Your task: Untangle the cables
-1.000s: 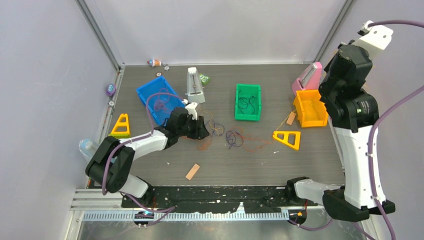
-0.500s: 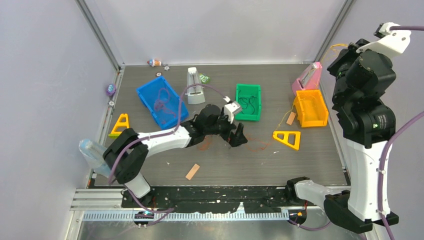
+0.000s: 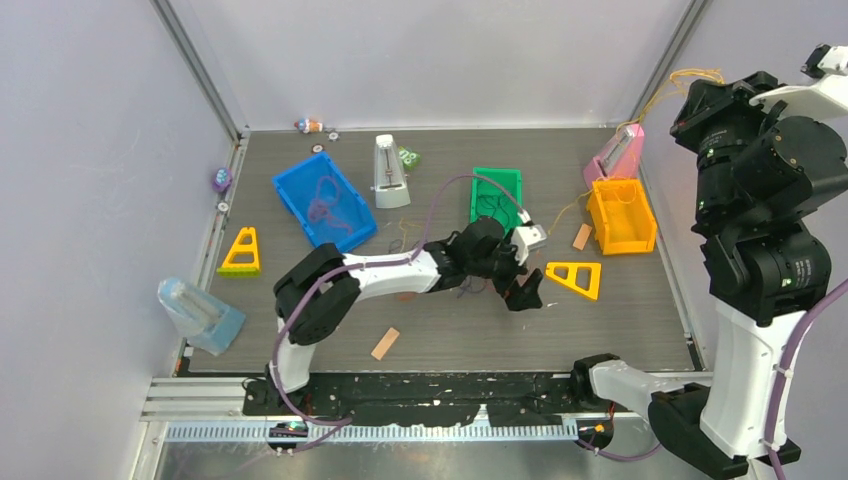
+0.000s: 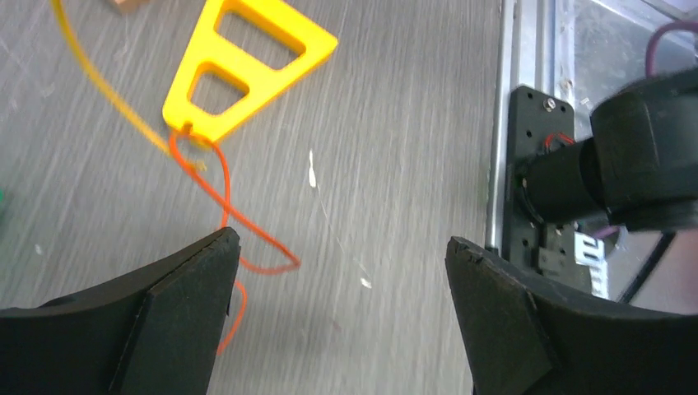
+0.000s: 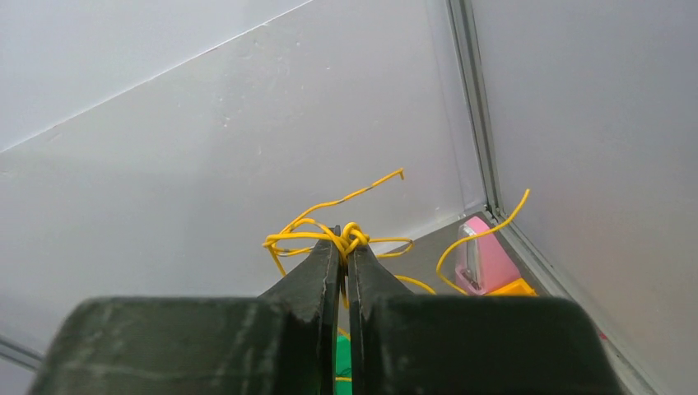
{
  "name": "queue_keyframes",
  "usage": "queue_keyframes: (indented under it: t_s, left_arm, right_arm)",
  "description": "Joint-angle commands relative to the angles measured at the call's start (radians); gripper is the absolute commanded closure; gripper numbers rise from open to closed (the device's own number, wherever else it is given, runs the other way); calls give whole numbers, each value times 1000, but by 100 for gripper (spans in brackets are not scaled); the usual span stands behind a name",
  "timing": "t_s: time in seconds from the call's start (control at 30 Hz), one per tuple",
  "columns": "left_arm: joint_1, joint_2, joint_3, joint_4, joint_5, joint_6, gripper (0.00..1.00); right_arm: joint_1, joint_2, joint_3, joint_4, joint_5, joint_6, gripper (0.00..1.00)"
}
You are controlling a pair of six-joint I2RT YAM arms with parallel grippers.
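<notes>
My right gripper (image 5: 345,240) is raised high at the right wall and is shut on a knotted bunch of the yellow cable (image 5: 355,237). From above, that yellow cable (image 3: 682,77) trails down toward the table past the pink metronome. My left gripper (image 4: 342,247) hovers open and empty low over the table, beside a yellow triangle (image 4: 247,58). A red cable (image 4: 224,193) loops by its left finger (image 4: 185,304), and a yellow strand (image 4: 99,82) runs past the triangle. From above, the left gripper (image 3: 527,294) lies just left of that triangle (image 3: 575,278). More thin cables by the left forearm are mostly hidden.
A blue bin (image 3: 300,178) holds a reddish cable and a green bin (image 3: 478,205) a dark one. An orange bin (image 3: 620,215) and pink metronome (image 3: 615,155) stand at the right, a white metronome (image 3: 390,172) at the back. Wooden sticks (image 3: 385,343) and another triangle (image 3: 241,252) lie about.
My left arm swept right from beside the blue bin to the right-hand yellow triangle and its gripper opened. My right arm rose higher, carrying the yellow cable up.
</notes>
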Motion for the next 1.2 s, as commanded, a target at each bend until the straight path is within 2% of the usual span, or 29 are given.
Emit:
queue_keyframes:
  t_s: [0.0, 0.03, 0.07, 0.1, 0.13, 0.17, 0.27, 0.37, 0.5, 0.6, 0.8, 1.03, 1.17]
  left_arm:
    - [-9, 81, 142, -86, -76, 15, 10]
    - [-7, 99, 164, -102, -90, 11, 18]
    - [-5, 112, 180, -117, -98, 6, 34]
    - [-1, 116, 186, -127, -113, -2, 57]
    - [2, 113, 183, -134, -122, -8, 86]
    - [8, 102, 173, -143, -127, -12, 99]
    - [40, 15, 61, -120, -143, -26, 100]
    - [103, -112, -117, -67, -149, -81, 100]
    - [242, -233, -286, -39, -58, -198, 100]
    - [299, -299, -404, -1, -41, -222, 100]
    - [362, -385, -539, 79, -86, -236, 100]
    - [413, -475, -603, 51, -202, -228, 100]
    - [431, -496, -611, 45, -175, -226, 100]
  right_arm:
    - [-5, -9, 42, 6, -9, 16, 95]
    - [-5, -10, 44, 6, -2, 15, 95]
    - [-5, -13, 46, 6, 13, 13, 95]
    - [-5, -16, 46, 6, 25, 11, 95]
    - [-5, -20, 44, 7, 55, 9, 95]
    - [-5, -24, 40, 8, 77, 2, 95]
    - [-4, -48, -17, 36, 204, -25, 95]
    - [-5, -58, -106, 79, 352, -84, 95]
    - [-24, -36, -167, 125, 483, -147, 95]
    - [-54, -17, -186, 146, 488, -147, 95]
    - [-127, 47, -174, 147, 451, -140, 95]
    - [-241, 147, -44, 106, 386, -123, 95]
    - [-258, 192, 31, 76, 340, -111, 95]
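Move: The orange cable's raised loop hangs just beyond the left hand's open fingers, about 4 cm to the right, 2 cm ahead and 2 cm below. The lower end of the yellow cable is some 3 cm farther right and 3 cm farther out than that loop. On the table, the yellow triangle lies about 11 cm right and 6 cm ahead of the left hand. From the high right hand, the orange loop is roughly 17 cm left, 2 cm back and 48 cm down; the orange box is 18 cm ahead, 2 cm right and 55 cm below. The left fingers close on the orange cable while reaching some 2 cm farther right, then drag it left about 25 cm towards the tangle, dipping around 5 cm, edging forward and turning some 40 degrees counter-clockwise. The right hand keeps its pinch on the yellow cable and swings about 12 cm right, away from the orange one, sinking some 6 cm, turning clockwise and ending slightly forward. ##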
